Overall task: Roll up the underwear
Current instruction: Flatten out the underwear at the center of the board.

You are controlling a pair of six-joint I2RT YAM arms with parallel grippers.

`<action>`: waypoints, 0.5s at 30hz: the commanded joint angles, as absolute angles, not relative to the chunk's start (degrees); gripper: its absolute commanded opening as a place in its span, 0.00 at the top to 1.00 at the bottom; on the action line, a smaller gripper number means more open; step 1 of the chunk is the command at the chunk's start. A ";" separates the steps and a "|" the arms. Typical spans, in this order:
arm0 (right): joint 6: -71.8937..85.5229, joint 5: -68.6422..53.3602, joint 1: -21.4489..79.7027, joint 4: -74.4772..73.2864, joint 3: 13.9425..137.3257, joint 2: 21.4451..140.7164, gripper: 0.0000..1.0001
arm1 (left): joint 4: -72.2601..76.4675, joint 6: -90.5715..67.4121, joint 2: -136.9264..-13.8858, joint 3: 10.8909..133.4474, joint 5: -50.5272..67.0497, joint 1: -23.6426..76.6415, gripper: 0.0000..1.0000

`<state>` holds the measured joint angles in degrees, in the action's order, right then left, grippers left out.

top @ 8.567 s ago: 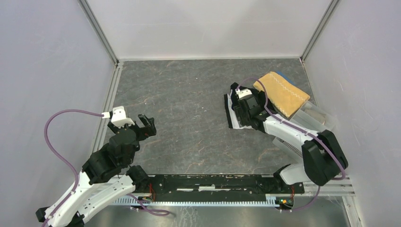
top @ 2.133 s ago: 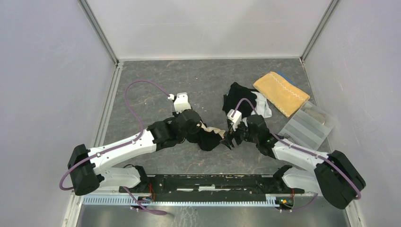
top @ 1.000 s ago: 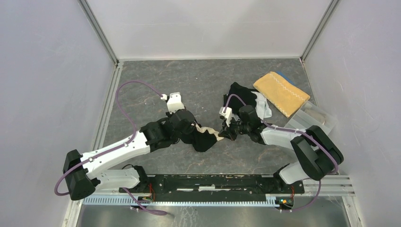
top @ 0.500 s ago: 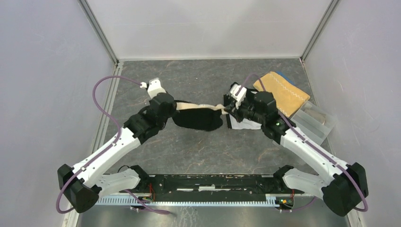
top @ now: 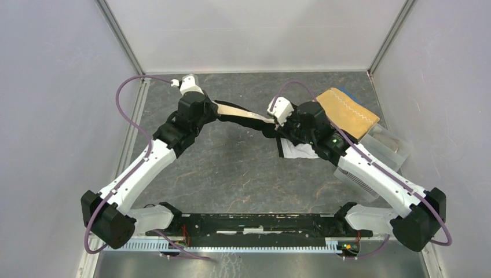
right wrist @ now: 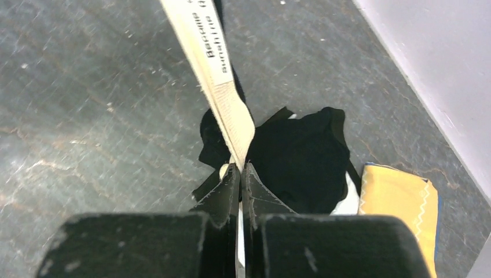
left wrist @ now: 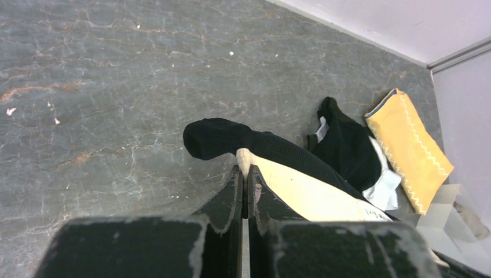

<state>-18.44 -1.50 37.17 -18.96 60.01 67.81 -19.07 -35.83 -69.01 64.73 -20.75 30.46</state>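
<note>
A black pair of underwear (top: 259, 125) with a beige waistband (top: 240, 113) hangs stretched in the air between my two grippers, above the back half of the table. My left gripper (top: 212, 108) is shut on one end of the waistband (left wrist: 307, 194), and the black cloth (left wrist: 223, 138) droops past its tips (left wrist: 244, 169). The right gripper (right wrist: 239, 166) is shut on the other end of the printed band (right wrist: 211, 63). More underwear, black over white, lies in a heap (top: 298, 150) on the table under the right arm.
A mustard-yellow towel (top: 347, 113) with white zigzag stitching lies at the back right. A clear divided tray (top: 389, 146) sits beside it near the right wall. The enclosure walls stand close at the left, back and right.
The right arm has risen, and both arms have swung toward the back wall. The black underwear has gone up, and its beige waistband is now pulled tight between the two grippers.
</note>
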 commanded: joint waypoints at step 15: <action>-6.07 -8.73 72.83 -11.66 34.56 68.64 0.62 | -26.41 -49.61 -34.51 26.25 -20.25 29.28 0.83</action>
<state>-11.46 -3.66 70.76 -18.04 36.71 69.84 -21.69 -43.77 -42.17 27.09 -15.49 29.95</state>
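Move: Both hands still hold the underwear's waistband, about 18 cm apart. The bare spot near the board's middle where it should lie is some 15 cm back, 5 cm right and 24 cm below the left hand, or 10 cm back, 13 cm left and 20 cm below the right. From the right hand, the black clothing pile is about 5 cm ahead, 7 cm right; the yellow cloth 8 cm ahead, 25 cm right; both about 20 cm below. Swing both grippers down and back to lay the underwear on the board: bring the left about 16 cm down, 12 back and a little left, tipping its fingers down and keeping its pinch. Sweep the right some 21 cm back and 18 down, drifting left, turning roughly 30 degrees counter-clockwise and tipping down, then open its fingers late to let go of the waistband. ##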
